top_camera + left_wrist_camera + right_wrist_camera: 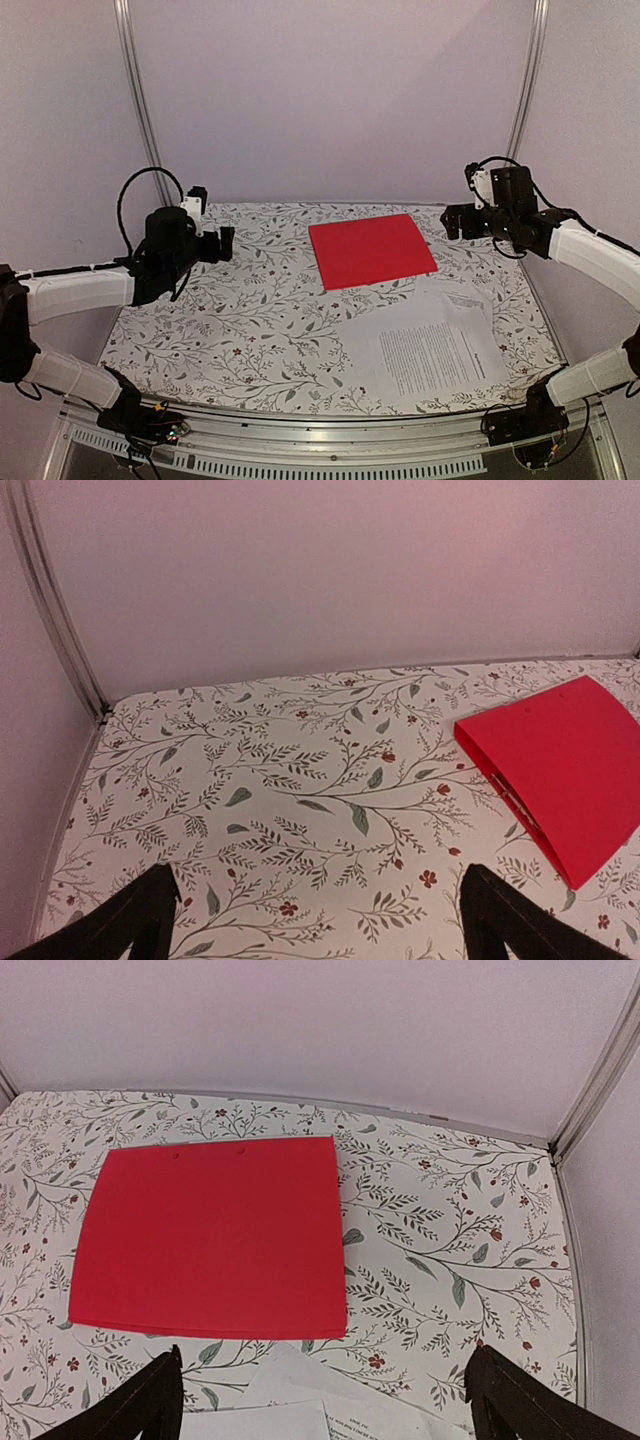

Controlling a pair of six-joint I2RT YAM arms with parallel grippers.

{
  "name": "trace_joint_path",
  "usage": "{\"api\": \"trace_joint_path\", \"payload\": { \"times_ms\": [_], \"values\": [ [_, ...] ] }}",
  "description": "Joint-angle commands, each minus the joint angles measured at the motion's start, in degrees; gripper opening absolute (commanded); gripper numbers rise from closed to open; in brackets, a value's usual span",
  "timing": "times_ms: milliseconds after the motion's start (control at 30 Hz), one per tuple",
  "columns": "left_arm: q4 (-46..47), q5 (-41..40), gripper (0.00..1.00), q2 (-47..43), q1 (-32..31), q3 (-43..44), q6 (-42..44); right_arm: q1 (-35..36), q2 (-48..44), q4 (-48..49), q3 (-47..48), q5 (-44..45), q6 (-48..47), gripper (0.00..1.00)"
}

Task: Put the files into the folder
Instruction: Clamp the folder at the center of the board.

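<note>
The red folder lies closed and flat at the back middle of the table; it also shows as the folder and the folder in the wrist views. The files, white printed sheets loosely overlapped, lie in front of the folder toward the right; their top edge shows as the files. My left gripper hovers at the back left, open and empty, well left of the folder. My right gripper hovers at the back right beside the folder's right edge, open and empty.
A floral tablecloth covers the table. White walls with metal corner posts close the back and sides. A metal rail runs along the near edge between the arm bases.
</note>
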Motion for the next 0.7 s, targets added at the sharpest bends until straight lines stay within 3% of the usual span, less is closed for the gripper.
{"api": "trace_joint_path", "payload": {
  "times_ms": [0,133,433,667],
  "values": [
    [-6.7,1.6,1.00,5.1,-1.1,5.5,-2.2,-0.5,5.9,-7.8,8.1,5.1,2.5,0.99],
    [-9.1,3.7,1.00,10.3,-2.0,9.2,-4.3,-0.5,15.9,-11.4,15.4,3.6,5.0,0.99],
    [-12.4,8.1,1.00,23.4,-6.3,20.3,-9.9,-0.8,37.7,-9.7,30.4,-5.6,15.1,0.99],
    [-13.9,14.5,0.98,34.1,-6.9,28.3,-17.7,-5.1,50.3,-10.4,39.8,-13.0,20.3,0.98]
  ]
}}
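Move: The red folder's middle lies about 15 cm ahead of the right hand, 13 cm to its left and 22 cm below. From the left hand it is roughly 16 cm ahead, 31 cm to the right and 20 cm lower, while the folder's left edge is only some 18 cm to the right, about 15 cm ahead. The loose papers lie about 13 cm back from the right hand and 5 cm to its left. Forward, then steeply down as well and a little left, the right hand swings about 13 cm out and 12 cm lower to come over the folder's right part, tipping some 20 degrees further down. The left hand goes right about 12 cm, sinking and edging forward, towards the folder's left edge, fingers also tipping down and turning slightly clockwise. Both grippers stay wide open, touching nothing. ##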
